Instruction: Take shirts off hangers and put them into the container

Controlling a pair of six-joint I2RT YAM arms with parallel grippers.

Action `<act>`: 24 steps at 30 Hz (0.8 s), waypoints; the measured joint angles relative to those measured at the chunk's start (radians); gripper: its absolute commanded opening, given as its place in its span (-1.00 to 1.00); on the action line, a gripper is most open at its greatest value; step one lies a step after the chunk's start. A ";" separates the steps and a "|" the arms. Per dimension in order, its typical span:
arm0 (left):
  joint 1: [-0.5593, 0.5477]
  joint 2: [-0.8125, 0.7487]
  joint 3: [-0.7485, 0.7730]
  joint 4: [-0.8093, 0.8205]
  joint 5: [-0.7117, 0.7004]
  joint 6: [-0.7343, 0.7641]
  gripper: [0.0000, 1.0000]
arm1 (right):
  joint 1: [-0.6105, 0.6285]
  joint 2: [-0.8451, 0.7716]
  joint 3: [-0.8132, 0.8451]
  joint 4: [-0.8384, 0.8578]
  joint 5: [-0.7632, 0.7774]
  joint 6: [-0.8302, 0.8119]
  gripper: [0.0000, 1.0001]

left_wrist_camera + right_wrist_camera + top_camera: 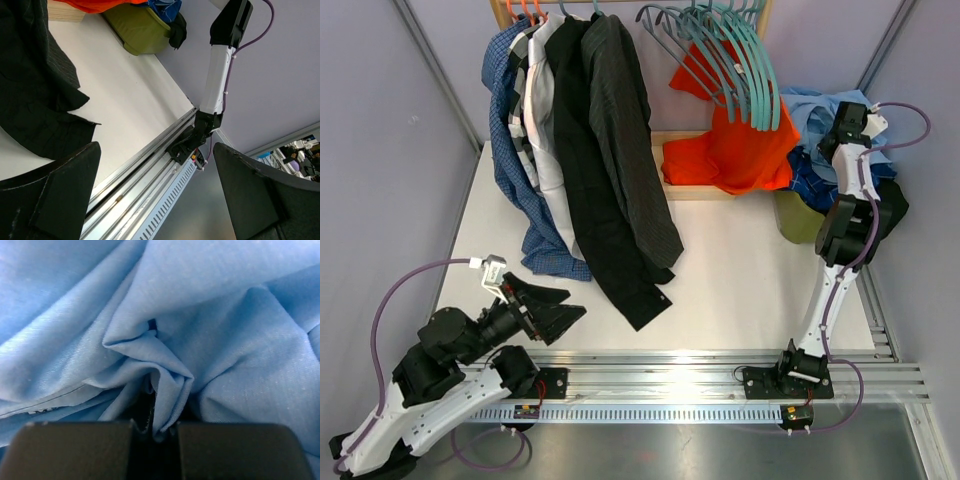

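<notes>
Several shirts hang from the rail at the back left: blue gingham (510, 150), white (548, 120), black (582, 170) and charcoal (630, 150). Empty teal hangers (745, 65) crowd the rail at the back right. At the right stands the olive-green container (798, 218) (142, 30), heaped with a light blue shirt (810, 105) (210, 315) and dark blue cloth (812, 180). My right gripper (847, 125) (155, 432) is above the heap, shut on a fold of the light blue shirt. High above the table at the front left, my left gripper (548, 306) (155, 195) is open and holds nothing.
An orange cloth (735, 140) drapes over a wooden ledge (682, 188) under the empty hangers. The black shirt's tail (35, 95) lies on the white table near my left fingers. A metal rail (720, 375) runs along the front edge. Grey walls close in both sides.
</notes>
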 measured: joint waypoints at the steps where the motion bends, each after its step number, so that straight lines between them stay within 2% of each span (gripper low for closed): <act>1: 0.000 -0.014 -0.003 -0.003 0.000 -0.003 0.98 | -0.002 -0.006 -0.001 -0.006 -0.006 0.006 -0.93; 2: 0.000 -0.026 -0.003 -0.010 0.000 -0.005 0.98 | -0.004 -0.019 -0.009 -0.009 -0.013 0.011 -0.71; 3: 0.000 -0.036 -0.003 -0.014 -0.002 -0.006 0.98 | -0.005 -0.035 -0.025 -0.007 -0.018 0.017 -0.31; 4: 0.000 -0.044 -0.003 -0.018 -0.007 -0.006 0.98 | -0.006 -0.070 -0.062 0.000 -0.026 0.025 0.00; 5: 0.000 -0.049 -0.002 -0.023 -0.013 -0.006 0.98 | -0.006 -0.116 -0.101 -0.002 -0.033 0.026 0.62; 6: 0.000 -0.051 0.002 -0.031 -0.019 -0.004 0.98 | -0.005 -0.167 -0.142 -0.002 -0.040 0.024 0.99; 9: 0.000 -0.051 0.023 -0.061 -0.031 0.008 0.98 | -0.001 -0.356 -0.227 -0.009 -0.048 -0.012 0.99; 15: 0.000 -0.050 0.071 -0.082 -0.050 0.048 0.98 | 0.005 -0.739 -0.255 0.058 -0.020 -0.081 0.99; 18: 0.000 -0.050 0.092 -0.089 -0.053 0.065 0.98 | 0.011 -0.969 -0.370 0.132 -0.039 -0.114 0.99; 21: 0.000 -0.050 0.101 -0.098 -0.056 0.078 0.98 | 0.019 -1.159 -0.474 0.160 -0.146 -0.126 0.99; 24: 0.000 -0.050 0.102 -0.101 -0.056 0.087 0.98 | 0.033 -1.305 -0.599 0.214 -0.363 -0.116 0.99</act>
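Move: The right hand is down in the back part of the container, its shut fingers pinching the light blue shirt; the container's middle is some 8 cm back from them, 1 cm left and 5 cm lower. The blue plaid shirt lies about 13 cm back and 8 cm left; the orange shirt is some 33 cm left and 8 cm back. From the left hand the container is roughly 43 cm ahead, 63 cm right and 20 cm below. The right hand opens its fingers wide and lets go of the light blue shirt over the pile in the container, then climbs fast out of it, about 40 cm up and nearly 30 cm back towards the base, swinging some 15 cm left in the later part. The wrist tips the fingers up by roughly 50 degrees and turns counter-clockwise late on, while the open, empty left hand drifts a few centimetres left and up. ##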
